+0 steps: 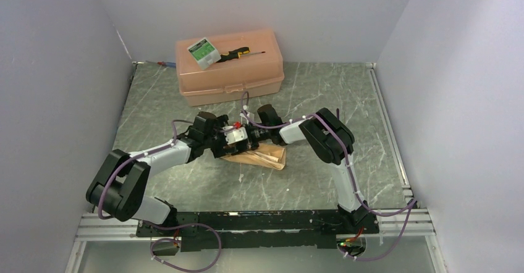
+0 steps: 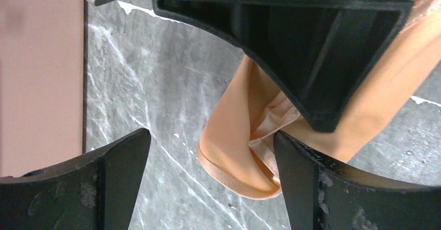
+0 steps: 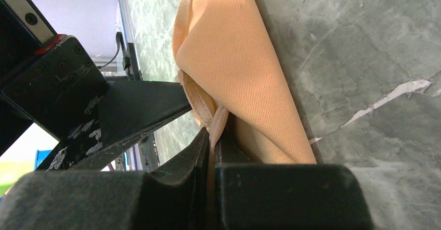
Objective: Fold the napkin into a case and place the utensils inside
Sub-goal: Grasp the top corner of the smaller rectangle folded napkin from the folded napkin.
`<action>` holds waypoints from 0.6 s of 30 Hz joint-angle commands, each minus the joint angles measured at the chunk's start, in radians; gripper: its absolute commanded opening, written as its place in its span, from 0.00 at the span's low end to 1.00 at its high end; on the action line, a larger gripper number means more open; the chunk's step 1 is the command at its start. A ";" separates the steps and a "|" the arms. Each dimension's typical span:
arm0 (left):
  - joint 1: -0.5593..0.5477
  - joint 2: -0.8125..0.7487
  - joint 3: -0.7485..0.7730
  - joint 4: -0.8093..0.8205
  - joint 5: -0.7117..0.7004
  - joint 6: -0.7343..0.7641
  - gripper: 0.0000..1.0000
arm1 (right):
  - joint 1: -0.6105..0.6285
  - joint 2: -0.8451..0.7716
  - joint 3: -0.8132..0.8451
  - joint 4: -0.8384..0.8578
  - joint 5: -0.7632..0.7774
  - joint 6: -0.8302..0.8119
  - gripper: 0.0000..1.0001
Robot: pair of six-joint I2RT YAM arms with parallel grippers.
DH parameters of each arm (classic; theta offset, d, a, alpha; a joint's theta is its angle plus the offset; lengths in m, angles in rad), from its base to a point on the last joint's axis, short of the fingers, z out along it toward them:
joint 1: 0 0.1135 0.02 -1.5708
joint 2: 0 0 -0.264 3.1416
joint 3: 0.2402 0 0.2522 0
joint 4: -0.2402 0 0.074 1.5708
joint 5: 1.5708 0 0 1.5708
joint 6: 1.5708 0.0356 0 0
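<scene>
The peach-orange napkin (image 1: 267, 157) lies bunched and folded on the marble table, just in front of where the two arms meet. My right gripper (image 3: 212, 136) is shut on the napkin's (image 3: 239, 58) hemmed edge, and the cloth rises from between its fingers. My left gripper (image 2: 210, 136) stands open right beside it. A rounded fold of the napkin (image 2: 229, 131) lies between the left fingers, touching the right-hand one (image 2: 301, 178). From above, both grippers (image 1: 244, 138) crowd together over the cloth's left end. A long folded case shows. The utensils are out of view.
A rigid peach plastic box (image 1: 230, 69) stands at the back of the table. On its lid lie a black-and-yellow screwdriver (image 1: 241, 53) and a small green-and-white pack (image 1: 204, 52). Grey walls close in on the left, back and right.
</scene>
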 commanded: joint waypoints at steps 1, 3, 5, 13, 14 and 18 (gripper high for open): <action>-0.001 0.026 -0.001 0.098 -0.015 0.034 0.94 | 0.011 0.029 -0.068 -0.180 0.109 -0.070 0.00; -0.001 0.032 -0.002 0.108 -0.025 0.033 0.94 | 0.013 0.019 -0.076 -0.175 0.107 -0.069 0.00; -0.001 0.040 0.002 0.102 -0.010 0.025 0.94 | 0.016 0.006 -0.079 -0.177 0.107 -0.071 0.00; -0.026 0.055 -0.012 0.098 0.013 0.072 0.80 | 0.015 -0.012 -0.070 -0.167 0.076 -0.057 0.00; -0.029 0.052 -0.012 0.094 0.014 0.084 0.73 | 0.016 -0.009 -0.062 -0.167 0.068 -0.053 0.00; -0.051 0.042 -0.020 0.092 -0.008 0.120 0.48 | 0.012 0.005 -0.035 -0.171 0.052 -0.036 0.00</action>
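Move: At the left fingertips, wide open, the napkin's top corner lies about 1 cm back, 2 cm right and 2 cm below the hand point. The edge pinched by the right fingers is some 3 cm back and 5 cm right of the left hand; the napkin's main body is about 3 cm back, 7 cm right, and the toolbox 28 cm ahead, 2 cm left. From the right hand, the corner is about 2 cm ahead and 3 cm left. Easing just under 1 cm forward at first, the left hand then comes back as far while sliding right and down, about 1.5 cm and 1 cm in all, to straddle the napkin's top corner. Late on, its fingers go from wide open to about half open around the cloth, with a slight clockwise turn. The right fingers keep their pinch on the napkin's edge. ##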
